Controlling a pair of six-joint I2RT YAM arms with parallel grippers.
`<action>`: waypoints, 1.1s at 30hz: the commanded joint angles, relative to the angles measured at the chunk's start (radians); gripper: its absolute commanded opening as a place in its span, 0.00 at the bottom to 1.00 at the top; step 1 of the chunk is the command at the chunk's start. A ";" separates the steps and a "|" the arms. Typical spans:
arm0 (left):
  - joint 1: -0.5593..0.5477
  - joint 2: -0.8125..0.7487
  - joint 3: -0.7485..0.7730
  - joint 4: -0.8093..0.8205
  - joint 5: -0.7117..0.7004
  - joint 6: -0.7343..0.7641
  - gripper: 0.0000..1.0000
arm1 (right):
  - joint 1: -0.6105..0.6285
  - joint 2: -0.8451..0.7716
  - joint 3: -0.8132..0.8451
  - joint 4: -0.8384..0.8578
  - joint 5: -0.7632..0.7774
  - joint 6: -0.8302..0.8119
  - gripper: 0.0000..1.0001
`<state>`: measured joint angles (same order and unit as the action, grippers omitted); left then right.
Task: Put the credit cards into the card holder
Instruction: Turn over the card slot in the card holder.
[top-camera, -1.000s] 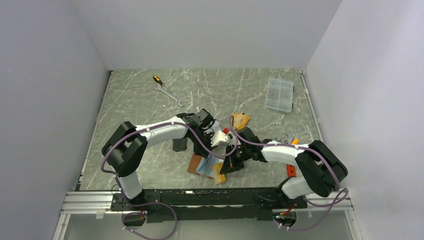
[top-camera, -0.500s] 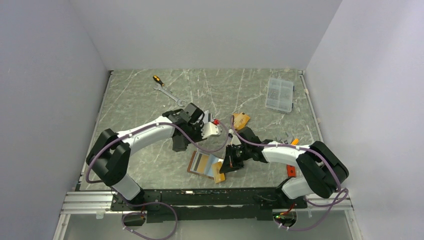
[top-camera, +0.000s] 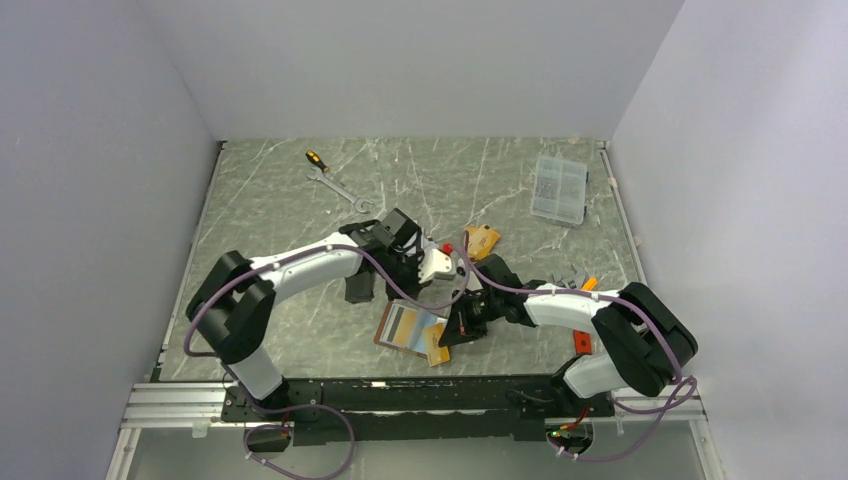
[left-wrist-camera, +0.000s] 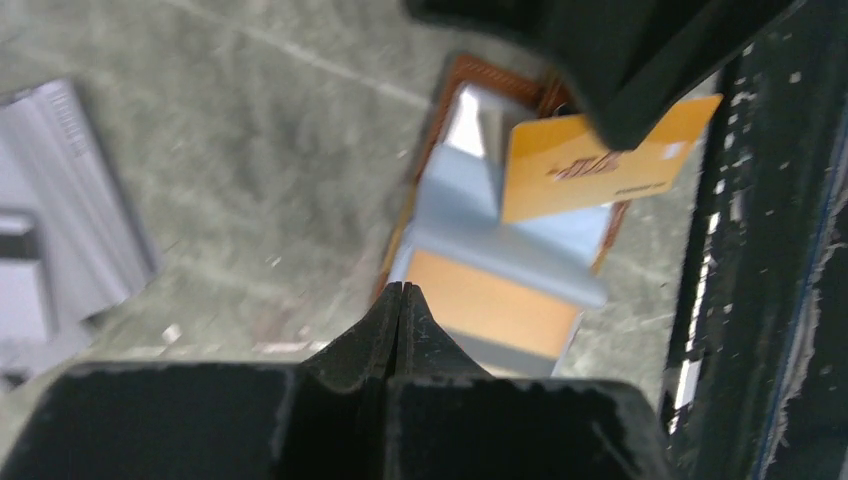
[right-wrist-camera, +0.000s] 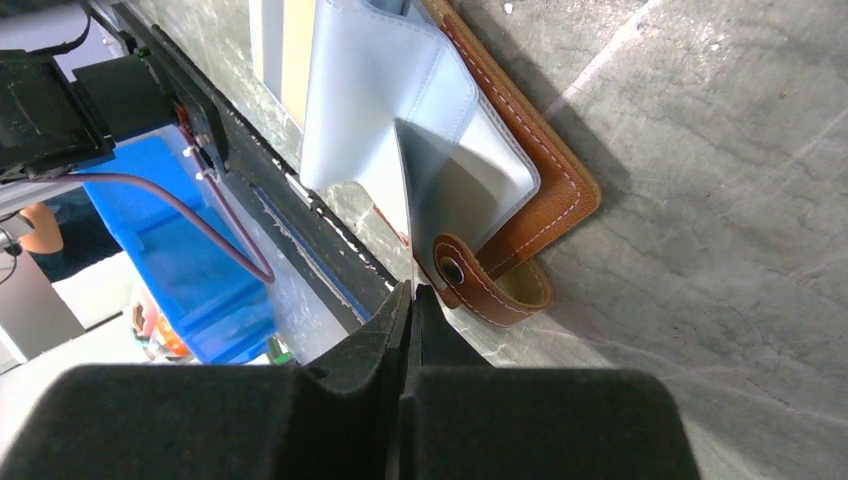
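The card holder (top-camera: 398, 322) lies open near the table's front edge, brown leather outside (right-wrist-camera: 560, 190), pale clear sleeves inside (left-wrist-camera: 520, 245). One gold-orange credit card sits in a sleeve (left-wrist-camera: 490, 305). My right gripper (top-camera: 456, 330) is shut on another gold-orange credit card (left-wrist-camera: 600, 150), held over the holder's right side; this card (top-camera: 438, 347) juts toward the front edge. In the right wrist view, the held card shows only edge-on between the fingers (right-wrist-camera: 411, 292). My left gripper (top-camera: 436, 275) hangs just behind the holder, shut (left-wrist-camera: 402, 290) and holding nothing.
A further gold-orange card (top-camera: 482, 240) lies behind the grippers. A black pouch (top-camera: 358, 288) sits left of the holder. A wrench (top-camera: 340, 188) and screwdriver (top-camera: 315, 158) lie at the back left, a clear parts box (top-camera: 560, 188) at the back right.
My left gripper pulled back from over the card holder, uncovering it, then came partway forward and right again. The right gripper and its card have barely moved.
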<state>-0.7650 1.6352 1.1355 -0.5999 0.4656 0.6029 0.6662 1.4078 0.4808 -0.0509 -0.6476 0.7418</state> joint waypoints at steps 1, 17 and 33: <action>-0.035 0.060 0.008 0.081 0.131 -0.071 0.02 | -0.001 -0.017 -0.008 0.022 0.022 -0.004 0.00; -0.105 0.154 -0.008 0.098 0.091 -0.064 0.04 | 0.001 -0.027 -0.013 0.028 0.015 -0.004 0.00; -0.120 0.092 -0.090 0.106 -0.076 0.012 0.00 | -0.001 -0.108 -0.066 0.010 0.022 0.003 0.00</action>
<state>-0.8867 1.7618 1.0630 -0.4839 0.4377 0.5877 0.6643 1.3365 0.4332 -0.0441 -0.6380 0.7521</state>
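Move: The light-blue card slot page of the open holder lies about 5 cm back, 3 cm to the right and 7 cm below my left hand. Beyond it, the gold card in my right fingers is some 8 cm back, 6 cm right and 6 cm below my left hand; the silver cards lie 11 cm ahead and 2 cm right of it, 8 cm down. From my right hand the page is about 4 cm left, 2 cm ahead and 2 cm lower. I bring my left hand down about 6 cm onto the slot page, drawing it back some 4 cm as well. It swings right on the way, then returns about 2 cm left, its fingers parting a little and shutting again to pinch the page's front half. My right fingers keep their hold on the gold card, almost still. ##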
